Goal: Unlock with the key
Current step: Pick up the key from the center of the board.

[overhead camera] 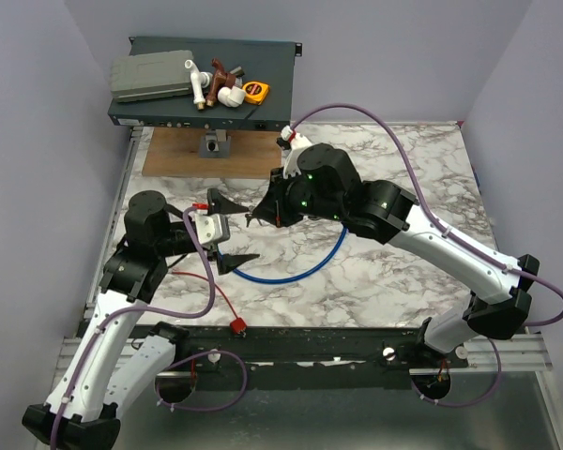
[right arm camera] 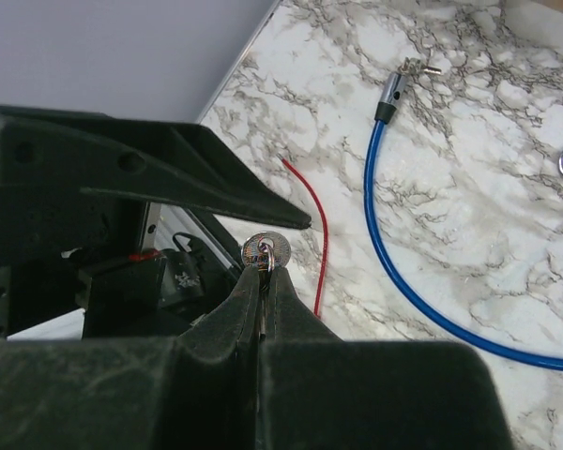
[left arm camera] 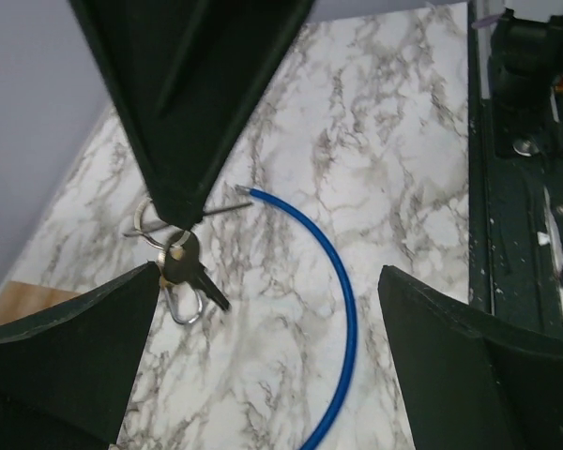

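Observation:
My right gripper [right arm camera: 266, 274] is shut on a small key [right arm camera: 267, 250] with a round silver head and a ring through it. In the left wrist view the same key bunch [left arm camera: 186, 267] hangs under the right fingers [left arm camera: 183, 112], with rings and a small carabiner [left arm camera: 184, 307] well above the marble. My left gripper [overhead camera: 233, 232] stands wide open beside it, with nothing between its fingers [left arm camera: 70, 347]. The blue cable lock [overhead camera: 296, 272] curves across the table, and its metal end [right arm camera: 392, 92] lies free.
A thin red cord [overhead camera: 211, 286] runs to a small red tag [overhead camera: 235, 325] at the near table edge. A wooden board [overhead camera: 183, 153] carries a grey metal piece [overhead camera: 213, 143]. Behind it, a dark shelf [overhead camera: 277, 70] holds a grey box and fittings.

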You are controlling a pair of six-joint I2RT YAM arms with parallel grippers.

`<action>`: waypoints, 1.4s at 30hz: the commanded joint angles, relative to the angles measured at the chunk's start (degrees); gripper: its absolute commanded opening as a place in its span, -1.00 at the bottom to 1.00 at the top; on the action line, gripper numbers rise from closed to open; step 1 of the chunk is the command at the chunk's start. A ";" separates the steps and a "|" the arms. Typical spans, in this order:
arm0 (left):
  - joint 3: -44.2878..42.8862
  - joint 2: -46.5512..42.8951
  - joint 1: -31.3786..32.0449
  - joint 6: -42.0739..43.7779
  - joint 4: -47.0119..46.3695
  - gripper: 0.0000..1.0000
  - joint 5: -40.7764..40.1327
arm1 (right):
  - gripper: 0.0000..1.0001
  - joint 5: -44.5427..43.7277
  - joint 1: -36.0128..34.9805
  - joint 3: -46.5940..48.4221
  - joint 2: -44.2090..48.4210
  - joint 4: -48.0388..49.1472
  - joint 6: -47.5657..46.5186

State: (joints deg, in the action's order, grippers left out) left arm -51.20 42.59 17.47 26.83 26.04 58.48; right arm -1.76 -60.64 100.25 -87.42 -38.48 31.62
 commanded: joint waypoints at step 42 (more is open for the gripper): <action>-2.27 2.18 1.25 -2.39 -9.19 -1.00 -3.11 | -0.99 -0.99 -0.08 -3.61 5.11 4.23 -0.36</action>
State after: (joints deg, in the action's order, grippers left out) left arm -50.22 45.15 18.48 12.88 7.84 52.58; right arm 1.39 -60.64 97.84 -85.03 -34.30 31.68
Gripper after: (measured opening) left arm 0.008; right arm 0.007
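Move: The key stands at the right gripper's shut fingertips, some 2 cm to that hand's left, 1 cm ahead and 1 cm below its hand point. From the open left gripper it is about 4 cm ahead, 1 cm to the right and 2 cm up. On the table, about 28 cm below the left hand, the padlock lies some 14 cm ahead and 15 cm right, the blue cable's near bend 3 cm back and 8 cm right, and the red plug 13 cm back and 4 cm left. Bring the left gripper quickly forward and up, about 3 cm each, so that its fingers stand around the key, tipping the fingertips up by some 5 to 10 degrees. Hold there and close it from wide open to shut, pinching the key, while the right gripper keeps its own grip, lifts a couple of centimetres and eases back about 1 cm. ##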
